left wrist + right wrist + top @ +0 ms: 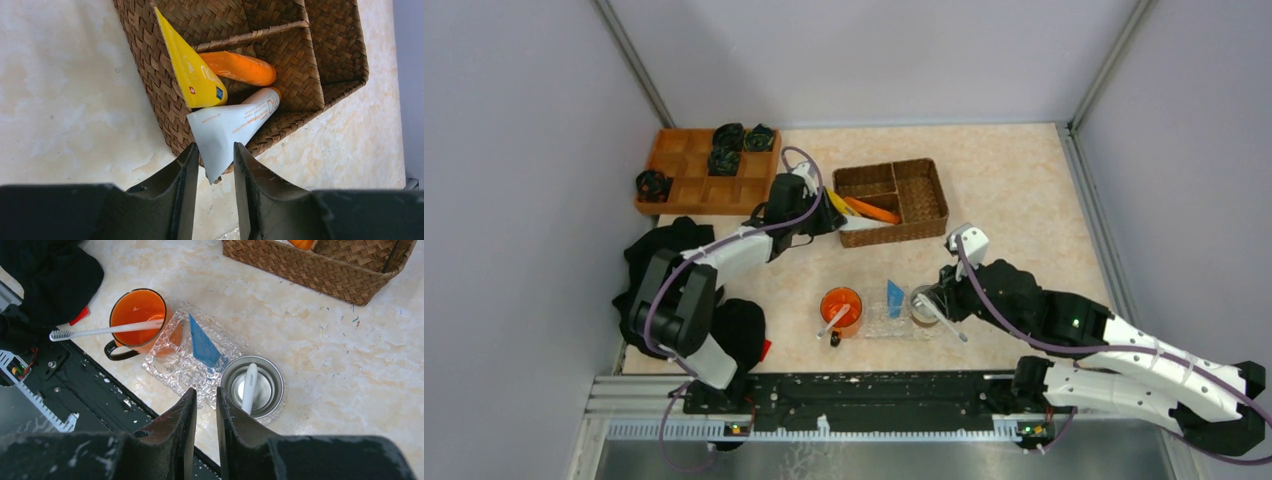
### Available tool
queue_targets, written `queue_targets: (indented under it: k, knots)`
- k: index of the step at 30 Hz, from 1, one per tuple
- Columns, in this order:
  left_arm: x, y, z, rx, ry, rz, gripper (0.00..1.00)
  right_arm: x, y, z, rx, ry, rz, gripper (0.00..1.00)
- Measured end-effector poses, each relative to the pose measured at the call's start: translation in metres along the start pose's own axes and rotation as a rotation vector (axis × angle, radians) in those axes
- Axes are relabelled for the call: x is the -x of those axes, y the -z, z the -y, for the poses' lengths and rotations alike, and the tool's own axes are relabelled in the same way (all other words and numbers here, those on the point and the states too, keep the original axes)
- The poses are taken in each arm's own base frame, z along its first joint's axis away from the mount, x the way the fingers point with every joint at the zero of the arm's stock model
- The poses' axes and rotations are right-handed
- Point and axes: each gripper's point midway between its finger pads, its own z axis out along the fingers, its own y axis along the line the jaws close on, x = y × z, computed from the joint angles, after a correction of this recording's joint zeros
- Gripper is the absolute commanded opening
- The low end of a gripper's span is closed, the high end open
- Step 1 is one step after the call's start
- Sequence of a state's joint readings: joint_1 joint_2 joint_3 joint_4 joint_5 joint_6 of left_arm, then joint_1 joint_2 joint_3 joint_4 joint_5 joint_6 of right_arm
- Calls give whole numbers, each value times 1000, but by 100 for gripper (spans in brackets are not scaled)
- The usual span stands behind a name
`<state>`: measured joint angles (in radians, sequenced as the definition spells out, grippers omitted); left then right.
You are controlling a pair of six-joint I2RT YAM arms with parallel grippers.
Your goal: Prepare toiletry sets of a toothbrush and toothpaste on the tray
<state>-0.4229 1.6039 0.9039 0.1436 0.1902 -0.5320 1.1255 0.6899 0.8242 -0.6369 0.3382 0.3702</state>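
Observation:
In the left wrist view a white toothpaste tube [225,127] with orange print lies in the wicker basket [330,60], beside a yellow tube [192,75] and an orange tube [240,67]. My left gripper [215,147] is open, its fingers on either side of the white tube's flat end, which sticks out over the basket rim. The clear bumpy tray [175,365] holds a blue tube [202,345]. One white toothbrush [115,330] lies across the orange mug [137,310]; another [249,385] stands in the steel cup [272,375]. My right gripper [206,392] hovers over the tray's near edge, jaws narrowly apart and empty.
An orange wooden compartment tray [694,175] with black objects sits at the back left. Black cloth [664,250] lies along the left side near the left arm's base. The black rail [874,395] runs along the near edge.

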Motion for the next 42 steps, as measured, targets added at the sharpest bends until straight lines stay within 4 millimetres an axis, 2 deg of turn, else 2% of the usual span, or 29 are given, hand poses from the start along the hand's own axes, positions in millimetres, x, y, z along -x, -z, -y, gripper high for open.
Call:
queue_targets:
  k: [5, 24, 32, 35, 38, 42]
  knots:
    - [-1, -4, 4, -24, 10, -14, 30, 0, 0, 0, 0, 0, 0, 21]
    - [20, -4, 32, -120, 11, 5, 31, -5, -2, 1, -4, 4, -11, 21]
    - [12, -9, 41, -157, -4, -26, 30, -6, -3, 1, -6, 6, -15, 20]
    - [10, -12, 47, -170, -18, -34, 21, -7, -4, 1, -8, 8, -20, 20]
    - [10, -16, 52, -179, -32, -37, 4, -7, -4, 1, -8, 8, -21, 21]
    - [13, -21, 58, -185, -52, -41, 0, -7, -4, 1, -8, 8, -21, 20]
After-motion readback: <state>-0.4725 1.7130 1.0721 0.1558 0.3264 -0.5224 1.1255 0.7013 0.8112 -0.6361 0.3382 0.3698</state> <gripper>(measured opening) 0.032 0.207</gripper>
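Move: The left hand is at the white toothpaste tube's flat end, with the tube's middle about 5 cm to its right, 2 cm ahead and 3 cm below. The yellow tube stands some 5 cm straight ahead, and the orange tube about 5 cm ahead and 7 cm to the right, both slightly lower. From the idle right hand, the white tube lies roughly 22 cm ahead, 15 cm left and 14 cm below. The left hand goes some 5 cm right, rising about 3 cm, then closes on the white tube's flat end. ##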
